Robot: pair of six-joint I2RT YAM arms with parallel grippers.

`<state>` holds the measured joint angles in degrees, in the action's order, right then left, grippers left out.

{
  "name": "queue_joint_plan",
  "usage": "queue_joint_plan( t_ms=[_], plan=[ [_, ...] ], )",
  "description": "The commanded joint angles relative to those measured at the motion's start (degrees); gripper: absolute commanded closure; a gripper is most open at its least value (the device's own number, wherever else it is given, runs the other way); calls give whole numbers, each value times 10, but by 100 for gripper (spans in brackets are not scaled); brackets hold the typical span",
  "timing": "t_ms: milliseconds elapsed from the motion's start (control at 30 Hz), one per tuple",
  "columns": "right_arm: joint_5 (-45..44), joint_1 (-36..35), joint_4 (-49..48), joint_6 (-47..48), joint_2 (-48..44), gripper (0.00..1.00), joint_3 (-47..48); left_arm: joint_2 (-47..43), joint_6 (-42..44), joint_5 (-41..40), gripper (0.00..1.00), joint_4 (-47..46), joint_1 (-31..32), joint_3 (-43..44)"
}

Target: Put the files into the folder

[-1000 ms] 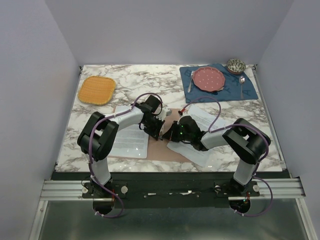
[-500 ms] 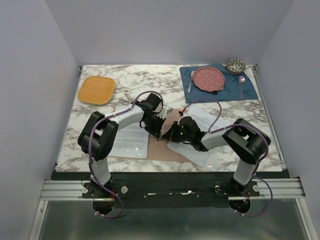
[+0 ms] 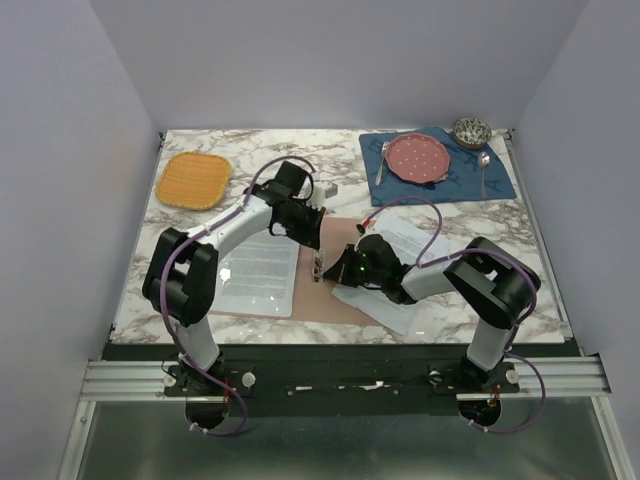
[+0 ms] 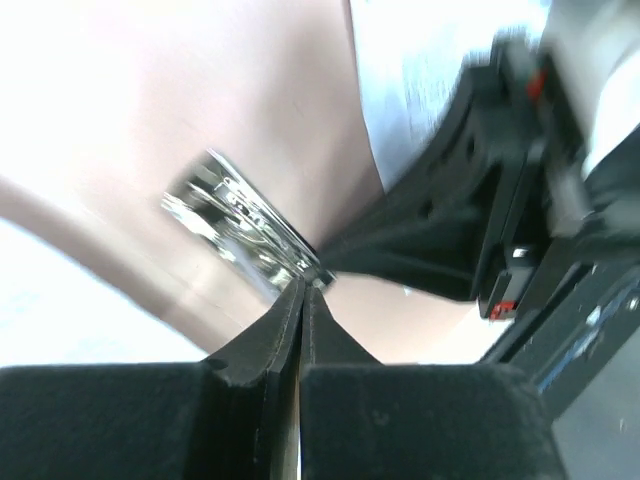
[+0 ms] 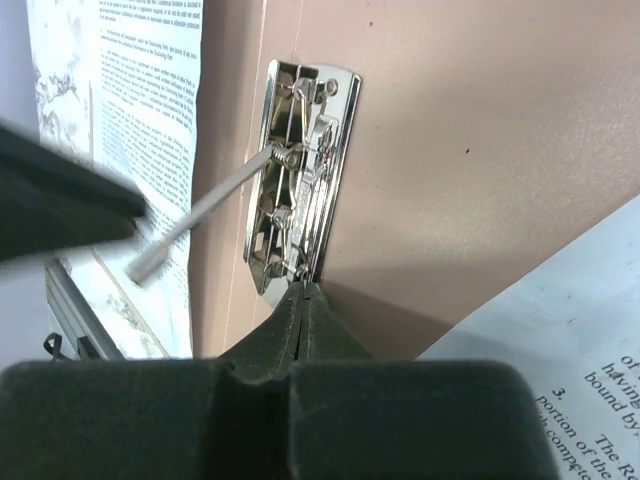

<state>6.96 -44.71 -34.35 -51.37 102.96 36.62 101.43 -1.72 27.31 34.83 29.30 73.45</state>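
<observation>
The pinkish-brown folder [image 3: 335,295] lies open at the table's middle, its metal clip [image 3: 320,265] at the spine. One of the files [image 3: 258,275] rests on the folder's left half. The other one [image 3: 405,262] lies at the right, partly under my right arm. My right gripper [image 3: 336,272] is shut, its tips [image 5: 303,290] against the near end of the clip [image 5: 300,175], whose thin lever [image 5: 200,225] stands raised. My left gripper [image 3: 312,235] is shut just beyond the clip [image 4: 245,235], its tips [image 4: 305,285] holding nothing.
An orange woven mat [image 3: 194,179] lies at the far left. At the far right a blue placemat [image 3: 450,180] carries a pink plate [image 3: 417,158], a fork [image 3: 381,160] and a spoon [image 3: 483,165]. A patterned bowl [image 3: 472,131] stands behind it.
My left arm has lifted and drawn back toward the far side, away from the clip and the right gripper. The right arm has stayed in place.
</observation>
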Motion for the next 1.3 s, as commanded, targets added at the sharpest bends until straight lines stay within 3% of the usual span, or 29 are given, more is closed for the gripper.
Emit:
queue_joint_plan(
  t_ms=[0,133,467,633,967,1267],
  plan=[
    [-12,-14,64,5,16,99,-23,-30,-8,6,92,-22,-64,36],
    [-9,-14,51,11,3,99,-28,-27,-4,-16,91,-22,-98,30],
    [81,-14,-44,102,-40,99,-9,-8,43,-171,91,-45,-98,-36],
    [113,-14,-15,111,-25,99,29,1,47,-216,91,-61,-93,-65],
    [115,-15,-23,89,32,99,71,5,68,-234,92,-64,-71,-97],
    [56,-11,-40,73,33,99,87,-20,87,-234,92,-56,-54,-124]
  ],
)
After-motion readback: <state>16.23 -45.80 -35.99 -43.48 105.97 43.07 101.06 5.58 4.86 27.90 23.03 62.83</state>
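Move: From the left hand, the left files' middle lies about 17 cm left, 2 cm back and 8 cm below; the metal clip is almost straight below, some 7 cm down and 1 cm back. From the right hand, the clip's raised lever tip is roughly 5 cm left, level fore and aft, and 2 cm up; the clip's middle is 3 cm ahead and 2 cm left at its height, the right files' middle 16 cm right and 3 cm ahead. Left shut fingers arc about 11 cm left, down onto the left files; right ones rise leftward 4 cm towards the lever. ##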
